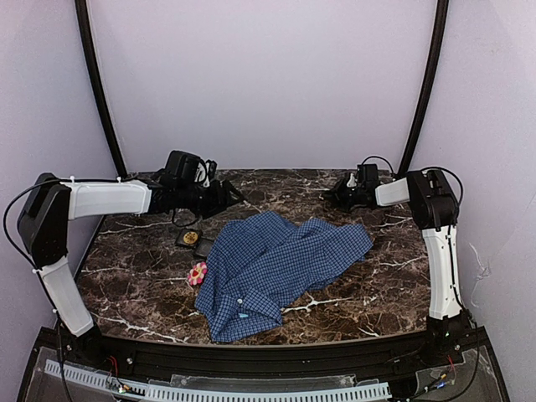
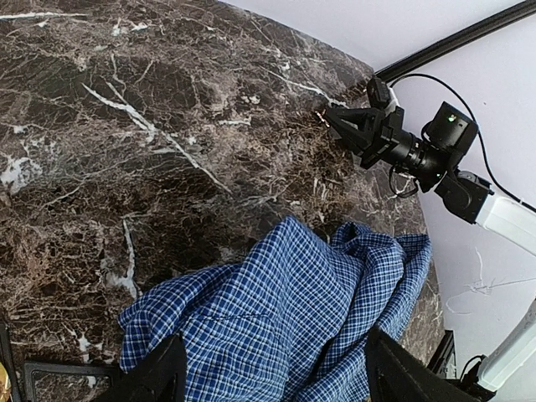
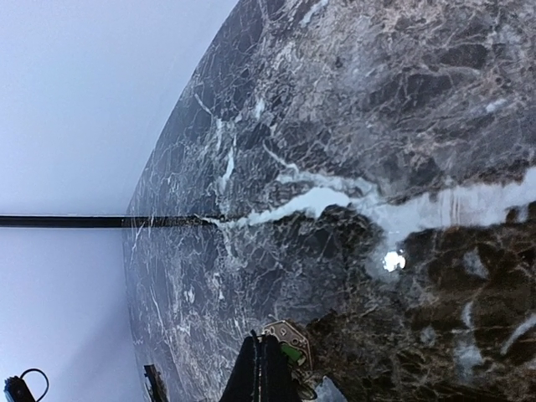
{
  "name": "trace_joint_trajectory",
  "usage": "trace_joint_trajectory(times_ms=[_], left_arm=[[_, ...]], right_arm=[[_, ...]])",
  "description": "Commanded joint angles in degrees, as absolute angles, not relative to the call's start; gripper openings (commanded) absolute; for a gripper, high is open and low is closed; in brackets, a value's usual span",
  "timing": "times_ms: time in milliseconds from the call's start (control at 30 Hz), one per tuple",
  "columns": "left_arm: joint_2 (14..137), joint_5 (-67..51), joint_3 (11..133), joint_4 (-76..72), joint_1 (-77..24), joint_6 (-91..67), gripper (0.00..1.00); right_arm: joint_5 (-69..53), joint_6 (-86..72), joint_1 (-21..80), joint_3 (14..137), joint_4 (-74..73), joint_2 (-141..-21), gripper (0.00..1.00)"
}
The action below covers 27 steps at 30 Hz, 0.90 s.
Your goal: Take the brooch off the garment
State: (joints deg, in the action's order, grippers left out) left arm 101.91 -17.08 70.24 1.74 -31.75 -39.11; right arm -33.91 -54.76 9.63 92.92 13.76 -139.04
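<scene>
The garment (image 1: 280, 264), a blue-and-white check shirt, lies crumpled in the middle of the marble table and fills the lower part of the left wrist view (image 2: 285, 327). My left gripper (image 1: 226, 197) hovers above its far left end, open, with cloth showing between the fingers (image 2: 159, 377) but nothing gripped. My right gripper (image 1: 332, 197) is raised over the back right of the table, away from the shirt. Its fingertips (image 3: 264, 343) are shut, and a bronze brooch (image 3: 295, 342) with a green stone sits against them, apparently pinched.
A small black tray (image 1: 194, 243) holding a gold piece (image 1: 190, 239) sits left of the shirt. A pink flower-shaped piece (image 1: 197, 274) lies at the shirt's left edge; I cannot tell whether it is attached. Walls and black poles close the back.
</scene>
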Motion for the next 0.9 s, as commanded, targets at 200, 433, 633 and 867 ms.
trace_joint_trajectory(times_ms=[200, 433, 633, 867], left_arm=[[97.9, -17.4, 68.3, 3.2, -30.9, -37.6, 0.74], [97.6, -17.2, 67.7, 2.9, -30.8, -37.8, 0.74], [97.8, -17.6, 67.9, 2.6, -30.6, -37.7, 0.74], [95.4, -15.2, 66.3, 2.4, -30.5, -37.6, 0.74]], right_arm=[[-38.2, -55.3, 12.0, 90.4, 7.2, -135.2, 0.00], [-43.5, -55.9, 13.6, 86.0, 10.5, -128.3, 0.00], [-42.5, -54.6, 12.7, 86.7, 8.4, -123.2, 0.00], [-37.7, -53.2, 9.8, 90.0, 3.8, -123.1, 0.00]])
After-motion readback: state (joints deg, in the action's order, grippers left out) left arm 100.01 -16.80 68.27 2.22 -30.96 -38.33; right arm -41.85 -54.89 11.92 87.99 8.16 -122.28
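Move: The small green-and-brown brooch lies on the table right at the shut right fingertips, roughly 1 cm ahead of the hand point, level sideways and 2 cm below. The garment's middle is some 29 cm back and 14 cm to the left, and the empty black box about 20 cm back and 31 cm left. For the left hand the brooch is about 17 cm ahead, 23 cm to the right and 14 cm below. The shut right fingertips come away from the small brooch on the table. The hand first skims back and to its left, about 7 cm and hardly changing height, then climbs steeply some 12 cm, easing slightly forward and right again near the top. The wrist turns around 10 degrees counter-clockwise, and the fingers stay shut. ##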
